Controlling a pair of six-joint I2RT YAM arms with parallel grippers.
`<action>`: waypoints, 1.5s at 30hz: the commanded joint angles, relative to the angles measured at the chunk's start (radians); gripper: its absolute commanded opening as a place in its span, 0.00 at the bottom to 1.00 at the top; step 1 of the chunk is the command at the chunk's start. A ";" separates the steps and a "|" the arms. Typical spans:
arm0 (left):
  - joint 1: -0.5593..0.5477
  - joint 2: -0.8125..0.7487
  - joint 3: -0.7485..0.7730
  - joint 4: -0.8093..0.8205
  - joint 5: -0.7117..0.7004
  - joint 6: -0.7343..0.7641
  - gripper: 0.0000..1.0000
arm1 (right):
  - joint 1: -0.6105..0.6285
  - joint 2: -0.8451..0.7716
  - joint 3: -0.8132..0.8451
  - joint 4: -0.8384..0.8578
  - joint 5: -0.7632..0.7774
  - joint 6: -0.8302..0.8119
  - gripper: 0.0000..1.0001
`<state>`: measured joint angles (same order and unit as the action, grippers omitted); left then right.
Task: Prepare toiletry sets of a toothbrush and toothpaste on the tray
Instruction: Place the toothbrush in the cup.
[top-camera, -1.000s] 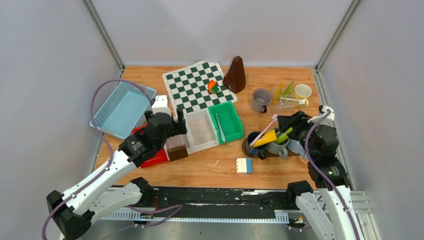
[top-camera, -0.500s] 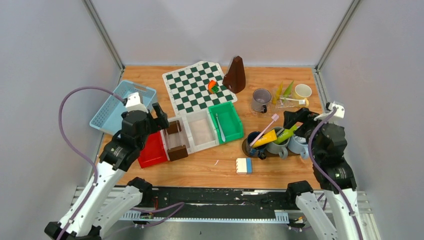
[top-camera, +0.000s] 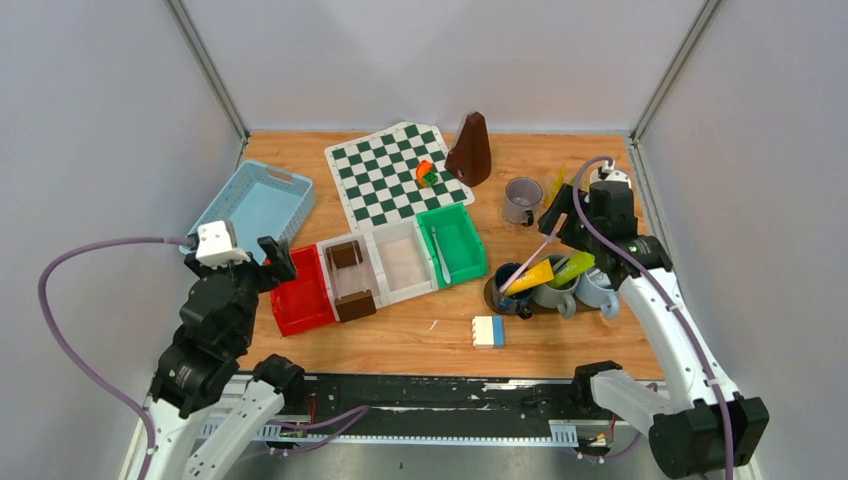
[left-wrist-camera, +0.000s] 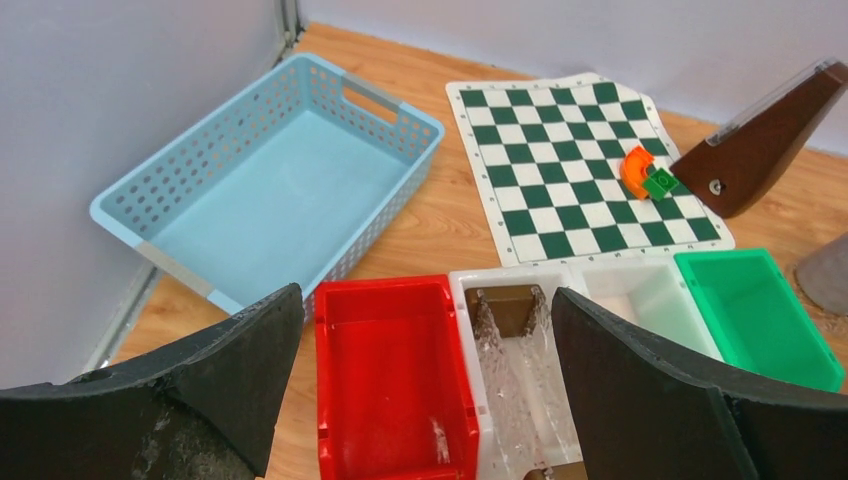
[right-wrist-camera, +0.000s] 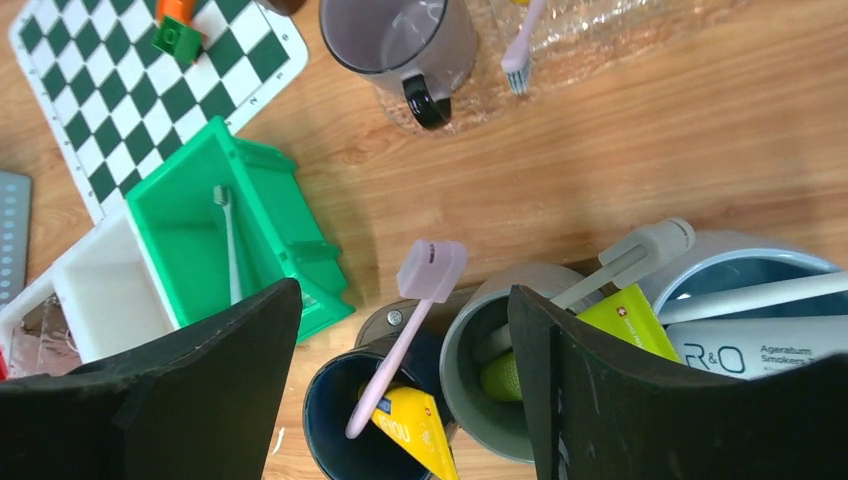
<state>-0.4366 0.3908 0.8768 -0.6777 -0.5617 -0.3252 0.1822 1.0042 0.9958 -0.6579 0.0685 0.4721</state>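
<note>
Three mugs stand together at the right: a dark blue mug (top-camera: 512, 292) (right-wrist-camera: 380, 425) with a pink toothbrush (right-wrist-camera: 420, 300) and a yellow tube (right-wrist-camera: 418, 430), a grey-green mug (top-camera: 553, 293) (right-wrist-camera: 478, 375) with a green tube (right-wrist-camera: 622, 318) and a whitish toothbrush (right-wrist-camera: 630, 258), and a light blue mug (top-camera: 598, 290) (right-wrist-camera: 745, 285) with a white tube. A dark brown round tray (right-wrist-camera: 388, 318) shows under the blue mug. An empty grey mug (top-camera: 521, 198) (right-wrist-camera: 400, 35) stands farther back. My right gripper (top-camera: 558, 222) (right-wrist-camera: 402, 300) hangs open above the mugs, holding nothing. My left gripper (top-camera: 280, 258) (left-wrist-camera: 428, 295) is open over the red bin (left-wrist-camera: 395, 390).
A loose toothbrush (right-wrist-camera: 522, 50) lies on clear wrap beside the grey mug. The green bin (top-camera: 452, 240) holds another toothbrush (right-wrist-camera: 228, 240). There are also white bins (top-camera: 385, 262), a blue basket (top-camera: 255, 210), a chessboard (top-camera: 395, 172), a brown wedge (top-camera: 470, 150) and a white-blue block (top-camera: 488, 330).
My left arm has pulled back to the left, off the white bins. My right arm has swung from beside the mugs toward the back, and its jaws stand wider.
</note>
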 joint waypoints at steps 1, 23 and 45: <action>0.006 -0.069 -0.042 0.027 -0.035 0.113 1.00 | 0.002 0.057 0.033 0.007 0.037 0.067 0.76; 0.006 -0.182 -0.182 0.105 -0.012 0.148 1.00 | 0.002 0.100 -0.106 0.191 0.044 0.149 0.48; 0.006 -0.197 -0.197 0.131 -0.009 0.173 1.00 | 0.005 -0.444 -0.434 0.533 -0.026 0.015 0.08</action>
<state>-0.4366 0.2062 0.6815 -0.5880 -0.5735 -0.1730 0.1829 0.6685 0.6308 -0.3000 0.0673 0.5411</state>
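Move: The head of the pink toothbrush, leaning out of the navy cup, is about 2 cm ahead of the right hand's open fingers and 6 cm below them. The navy cup sits some 5 cm back and 6 cm left of that hand, 14 cm down. At the same distance back and height, the grey cup is about 3 cm right and the light blue cup about 11 cm right. From the left hand the brush head is some 10 cm ahead, 55 cm right and 15 cm lower. Down about 6 cm and slightly forward goes the right hand, closing its fingers as it sinks until they pinch the pink toothbrush by its head. Keeping that hold, it turns back and lifts roughly 6 cm, drawing back about 3 cm while the fingers tilt upward by over 20 degrees. The empty left hand sinks about 3 cm early on, then stays put, open. ##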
